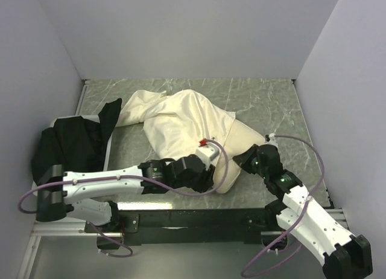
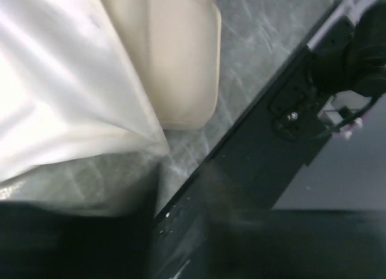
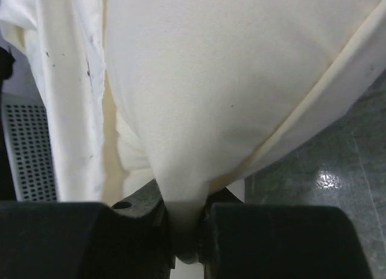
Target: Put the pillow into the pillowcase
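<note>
The pillowcase point(image 1: 181, 122) lies wrinkled across the middle of the table. The pillow point(image 1: 248, 140) sticks out from under its right side. My left gripper point(image 1: 208, 173) is at the pillowcase's near edge. In the left wrist view, the white pillowcase point(image 2: 54, 92) drapes down to the blurred dark jaws point(image 2: 181, 188), beside a pillow corner point(image 2: 181, 61). My right gripper point(image 1: 244, 159) is shut on a fold of the pillow point(image 3: 229, 80), which is pinched between the jaws point(image 3: 187, 230). The pillowcase point(image 3: 66, 80) hangs to its left.
A black cloth heap point(image 1: 72, 143) lies at the left over a white tray edge point(image 1: 107, 155). White walls close in the grey marbled table point(image 1: 265, 104) on three sides. A black rail point(image 2: 259, 146) runs along the near edge. A white perforated panel point(image 3: 24, 146) is at the left.
</note>
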You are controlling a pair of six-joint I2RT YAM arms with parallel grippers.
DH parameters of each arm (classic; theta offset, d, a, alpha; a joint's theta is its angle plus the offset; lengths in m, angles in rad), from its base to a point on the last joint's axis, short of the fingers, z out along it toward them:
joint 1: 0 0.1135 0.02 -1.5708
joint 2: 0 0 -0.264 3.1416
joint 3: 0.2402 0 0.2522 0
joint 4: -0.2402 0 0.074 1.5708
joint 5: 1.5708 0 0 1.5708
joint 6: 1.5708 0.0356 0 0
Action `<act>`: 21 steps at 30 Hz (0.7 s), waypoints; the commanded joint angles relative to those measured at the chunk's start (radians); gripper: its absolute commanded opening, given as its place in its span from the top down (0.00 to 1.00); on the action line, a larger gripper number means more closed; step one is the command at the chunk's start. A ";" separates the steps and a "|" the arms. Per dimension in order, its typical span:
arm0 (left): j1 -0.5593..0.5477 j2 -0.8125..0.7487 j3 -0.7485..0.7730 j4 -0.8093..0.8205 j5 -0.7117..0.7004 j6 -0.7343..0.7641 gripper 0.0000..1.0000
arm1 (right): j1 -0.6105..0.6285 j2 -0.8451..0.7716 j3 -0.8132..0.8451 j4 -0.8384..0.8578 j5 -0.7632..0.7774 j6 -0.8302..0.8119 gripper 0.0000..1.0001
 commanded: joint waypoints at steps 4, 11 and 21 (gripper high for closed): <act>-0.004 -0.119 0.105 -0.119 -0.281 -0.203 0.18 | 0.023 0.043 -0.117 0.253 -0.016 -0.009 1.00; 0.135 0.169 0.485 -0.210 -0.378 -0.053 0.09 | 0.021 0.046 -0.131 0.162 -0.061 -0.007 0.40; 0.294 0.879 1.235 -0.428 -0.310 0.153 0.13 | -0.006 -0.250 -0.101 -0.179 0.073 0.152 0.00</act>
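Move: The pillowcase's far mouth corner lies some 28 cm ahead of my left hand, 11 cm to its right and 14 cm lower. The bare end of the pillow is closer in, about 14 cm ahead of that hand, 12 cm to its right and 11 cm down. From my right hand, which pinches the pillow's right edge, the same case corner is about 17 cm ahead, 4 cm to the left and 9 cm lower; the bare pillow end's middle is 2 cm ahead, 3 cm to the left and 5 cm down. I lift my empty left hand off the near side and swing it up and over the bare pillow end towards the pillowcase's far mouth corner, about 24 cm forward and 8 cm right, starting to dip at the end; it turns some 30 degrees counter-clockwise and opens wide. Meanwhile my right hand lowers the pinched pillow edge about 4 cm, opens wide to let go, then eases back and up a little. ##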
